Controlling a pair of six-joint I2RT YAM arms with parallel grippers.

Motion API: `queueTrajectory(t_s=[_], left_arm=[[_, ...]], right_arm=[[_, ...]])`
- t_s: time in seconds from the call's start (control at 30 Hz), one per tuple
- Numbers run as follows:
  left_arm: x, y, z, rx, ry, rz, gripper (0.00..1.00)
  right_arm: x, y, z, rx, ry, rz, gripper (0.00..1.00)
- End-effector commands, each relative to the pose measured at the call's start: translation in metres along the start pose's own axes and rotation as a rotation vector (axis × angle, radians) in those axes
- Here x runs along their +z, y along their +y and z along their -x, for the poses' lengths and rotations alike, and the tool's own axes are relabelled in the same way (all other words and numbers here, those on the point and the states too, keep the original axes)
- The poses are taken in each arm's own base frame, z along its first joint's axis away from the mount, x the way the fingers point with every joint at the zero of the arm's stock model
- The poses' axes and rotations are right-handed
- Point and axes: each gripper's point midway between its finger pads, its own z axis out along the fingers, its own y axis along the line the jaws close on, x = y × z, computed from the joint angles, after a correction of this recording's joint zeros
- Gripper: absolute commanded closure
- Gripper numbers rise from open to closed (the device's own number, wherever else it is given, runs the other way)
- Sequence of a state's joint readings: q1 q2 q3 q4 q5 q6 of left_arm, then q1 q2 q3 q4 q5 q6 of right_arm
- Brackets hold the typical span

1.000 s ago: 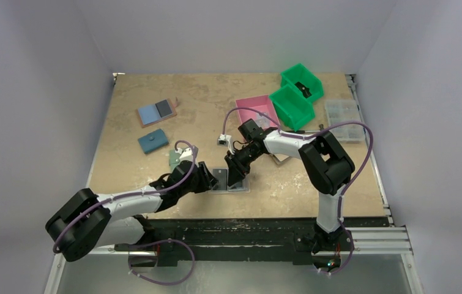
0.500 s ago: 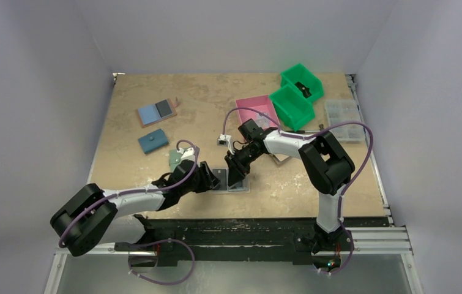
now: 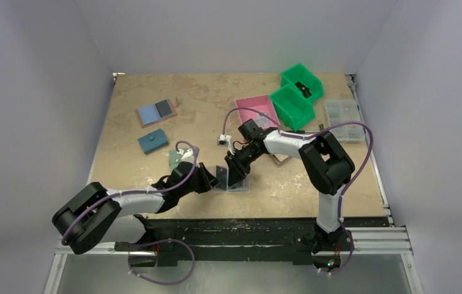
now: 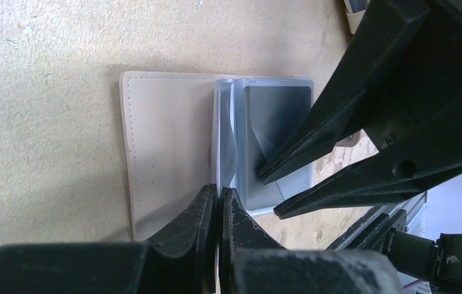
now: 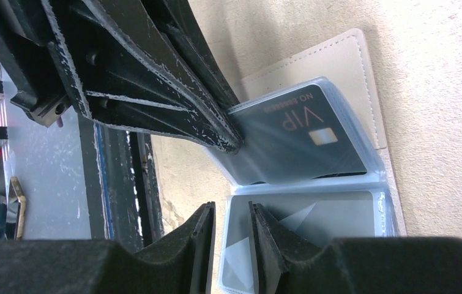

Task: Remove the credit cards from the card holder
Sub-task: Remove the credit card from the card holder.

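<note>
The card holder [image 4: 161,141] lies open on the table near the front edge, its beige lining facing up. My left gripper [image 4: 218,193] is shut on the near edge of a clear plastic sleeve [image 4: 225,141], which stands up from the fold. That raised sleeve holds a black credit card marked VIP [image 5: 301,138]. A grey card [image 5: 320,220] lies flat in the sleeve below. My right gripper [image 5: 231,211] is open and straddles the flat sleeve's edge, with one finger over the sleeve and the other over bare table. In the top view the two grippers [image 3: 213,179] [image 3: 235,177] meet over the holder.
A second holder with blue and black panels [image 3: 156,112] and a small blue pouch [image 3: 153,141] lie at the back left. A pale green card [image 3: 174,159] sits by the left arm. A pink bin [image 3: 257,111], two green bins [image 3: 291,105] and a clear parts box [image 3: 343,119] stand at the back right.
My left gripper has reached further right and closed on the sleeve, which now stands raised. The right arm has not moved.
</note>
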State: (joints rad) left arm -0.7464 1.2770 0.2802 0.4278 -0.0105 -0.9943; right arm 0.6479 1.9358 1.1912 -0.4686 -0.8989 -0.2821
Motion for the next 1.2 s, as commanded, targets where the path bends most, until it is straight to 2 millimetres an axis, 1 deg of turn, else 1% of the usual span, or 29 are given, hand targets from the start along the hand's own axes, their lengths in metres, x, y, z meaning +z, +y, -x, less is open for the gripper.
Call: queueTrajectory(t_s=[0.0, 0.13, 0.17, 0.33, 0.4, 0.53, 0.73, 0.9, 1.03, 1.17], left_arm=[[0.0, -0.005, 0.006, -0.016, -0.039, -0.051, 1.0], [-0.009, -0.014, 0.008, -0.015, -0.071, -0.143, 1.0], [-0.013, -0.02, 0.011, -0.014, -0.091, -0.182, 1.0], [-0.026, -0.035, 0.017, -0.029, -0.139, -0.297, 1.0], [-0.034, -0.047, 0.023, -0.041, -0.172, -0.366, 1.0], [-0.045, -0.065, 0.028, -0.058, -0.193, -0.466, 1.0], [-0.059, -0.084, 0.038, -0.078, -0.229, -0.568, 1.0], [-0.066, -0.096, 0.045, -0.093, -0.254, -0.627, 1.0], [-0.07, -0.099, 0.048, -0.102, -0.271, -0.651, 1.0], [-0.073, -0.101, 0.048, -0.11, -0.278, -0.672, 1.0]], right_arm=[[-0.008, 0.009, 0.018, -0.062, -0.027, 0.005, 0.67], [-0.013, 0.014, 0.022, -0.081, -0.041, 0.021, 0.66], [-0.015, 0.015, 0.023, -0.083, -0.047, 0.026, 0.66], [-0.026, 0.018, 0.029, -0.079, -0.083, 0.041, 0.66], [-0.031, 0.021, 0.032, -0.076, -0.1, 0.055, 0.66], [-0.044, 0.03, 0.041, -0.071, -0.144, 0.089, 0.66], [-0.06, 0.04, 0.049, -0.061, -0.195, 0.12, 0.64], [-0.062, 0.041, 0.049, -0.035, -0.205, 0.137, 0.64], [-0.068, 0.038, 0.051, 0.011, -0.236, 0.147, 0.64], [-0.068, 0.039, 0.05, 0.049, -0.251, 0.179, 0.62]])
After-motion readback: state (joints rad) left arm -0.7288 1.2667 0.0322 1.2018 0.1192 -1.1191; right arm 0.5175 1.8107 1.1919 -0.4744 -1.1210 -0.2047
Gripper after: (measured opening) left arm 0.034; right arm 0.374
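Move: Your shut left fingers already hold the outer edge of the sleeve with the VIP card; that sleeve's middle is about 2 cm ahead and 2 cm right of them, a centimetre lower, and from the right hand about 2 cm ahead and 4 cm left. The open card holder's middle lies some 5 cm right of the left hand and 1 cm ahead, with the green holder roughly 13 cm left and 7 cm ahead. The closed beige holder is about 15 cm right of the right hand and 9 cm ahead. Keep the left gripper shut on the sleeve edge and lift it about 9 cm, drawing back slightly at first, while turning its fingers up some 30 degrees from their downward slant to nearly level. Start the right gripper up a little later, some 7 cm and slightly forward beside the pages, fingers still parted and their slant eased a little. ##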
